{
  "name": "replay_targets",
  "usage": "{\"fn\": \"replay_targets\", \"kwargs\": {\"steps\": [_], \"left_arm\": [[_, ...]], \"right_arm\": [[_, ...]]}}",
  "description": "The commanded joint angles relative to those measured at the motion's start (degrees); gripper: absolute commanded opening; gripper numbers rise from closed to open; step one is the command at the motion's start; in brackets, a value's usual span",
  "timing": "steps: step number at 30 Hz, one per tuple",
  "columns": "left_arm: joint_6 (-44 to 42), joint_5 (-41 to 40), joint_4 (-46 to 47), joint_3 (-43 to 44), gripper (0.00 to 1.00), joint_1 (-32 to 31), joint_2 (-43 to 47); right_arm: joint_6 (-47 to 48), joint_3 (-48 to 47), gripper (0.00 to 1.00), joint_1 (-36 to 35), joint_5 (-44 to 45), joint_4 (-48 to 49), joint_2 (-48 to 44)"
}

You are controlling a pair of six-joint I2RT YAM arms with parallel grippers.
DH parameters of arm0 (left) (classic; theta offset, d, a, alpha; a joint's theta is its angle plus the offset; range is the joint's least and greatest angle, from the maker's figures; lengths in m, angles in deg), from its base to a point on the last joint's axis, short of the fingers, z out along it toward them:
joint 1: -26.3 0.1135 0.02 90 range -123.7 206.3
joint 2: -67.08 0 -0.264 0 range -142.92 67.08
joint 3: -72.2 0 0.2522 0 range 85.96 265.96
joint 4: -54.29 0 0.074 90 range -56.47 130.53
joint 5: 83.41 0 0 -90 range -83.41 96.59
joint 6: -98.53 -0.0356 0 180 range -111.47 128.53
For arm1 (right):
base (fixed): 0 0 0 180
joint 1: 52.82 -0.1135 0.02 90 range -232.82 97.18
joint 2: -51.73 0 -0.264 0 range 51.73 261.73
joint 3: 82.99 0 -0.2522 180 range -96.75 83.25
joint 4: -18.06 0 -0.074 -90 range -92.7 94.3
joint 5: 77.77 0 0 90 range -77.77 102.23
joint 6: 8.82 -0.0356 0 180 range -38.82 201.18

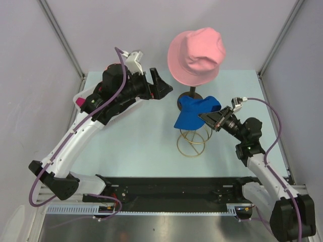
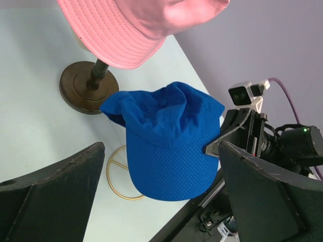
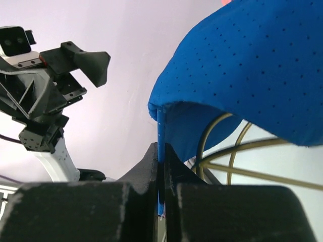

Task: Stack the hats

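A royal-blue peaked cap (image 1: pixel 194 112) (image 2: pixel 166 141) (image 3: pixel 242 65) rests over a gold wire stand (image 1: pixel 193 142) mid-table. My right gripper (image 1: pixel 209 120) (image 3: pixel 161 151) is shut on the cap's right edge, and blue fabric shows pinched between its jaws. A salmon-pink bucket hat (image 1: pixel 197 55) (image 2: pixel 131 25) sits high on a stand with a dark round base (image 1: pixel 189 104) just behind the cap. My left gripper (image 1: pixel 162 85) (image 2: pixel 160 146) hovers open to the left of both hats, holding nothing. A scrap of magenta (image 1: pixel 79 103) shows under the left arm.
The gold stand's ring (image 2: pixel 118 176) lies on the pale table below the cap's peak. A white basket (image 1: pixel 83 95) sits at the far left, mostly hidden beneath the left arm. Grey walls close in the table on the left, right and back.
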Motion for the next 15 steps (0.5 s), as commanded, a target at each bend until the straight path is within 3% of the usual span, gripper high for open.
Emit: {"fn": "replay_targets", "kwargs": {"steps": [1, 12, 15], "left_arm": [[-1.1, -1.2, 3.0, -1.2, 1.0, -0.8, 1.2], [-1.8, -1.1, 5.2, -3.5, 1.0, -1.4, 1.5], [-1.6, -1.0, 5.1, -3.2, 1.0, -1.5, 1.4]], "right_arm": [[-2.2, -4.6, 0.0, 0.6, -4.4, 15.3, 4.3], [2.3, -7.6, 0.0, 3.0, -6.6, 13.7, 4.4], [1.3, -7.0, 0.0, 4.4, -10.2, 19.2, 8.1]]}}
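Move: The blue cap hangs in the right gripper, its middle about 4 cm ahead and 3 cm left of that hand, roughly level with it. The pink hat on the head stand sits some 15 cm ahead of the right hand, 3 cm left and 12 cm higher; the wire rings stand nearly beneath, about 2 cm left and 16 cm down. From the empty left gripper the cap is roughly 12 cm right, 2 cm back and 11 cm below. Lift the right gripper about 5 cm towards the pink hat's height, easing very slightly forward at first, and tip its fingers up some 10 degrees while keeping the pinch on the blue cap's right edge. Let the left gripper sink just over 1 cm beside it, fingers still wide open and not touching the cap. ##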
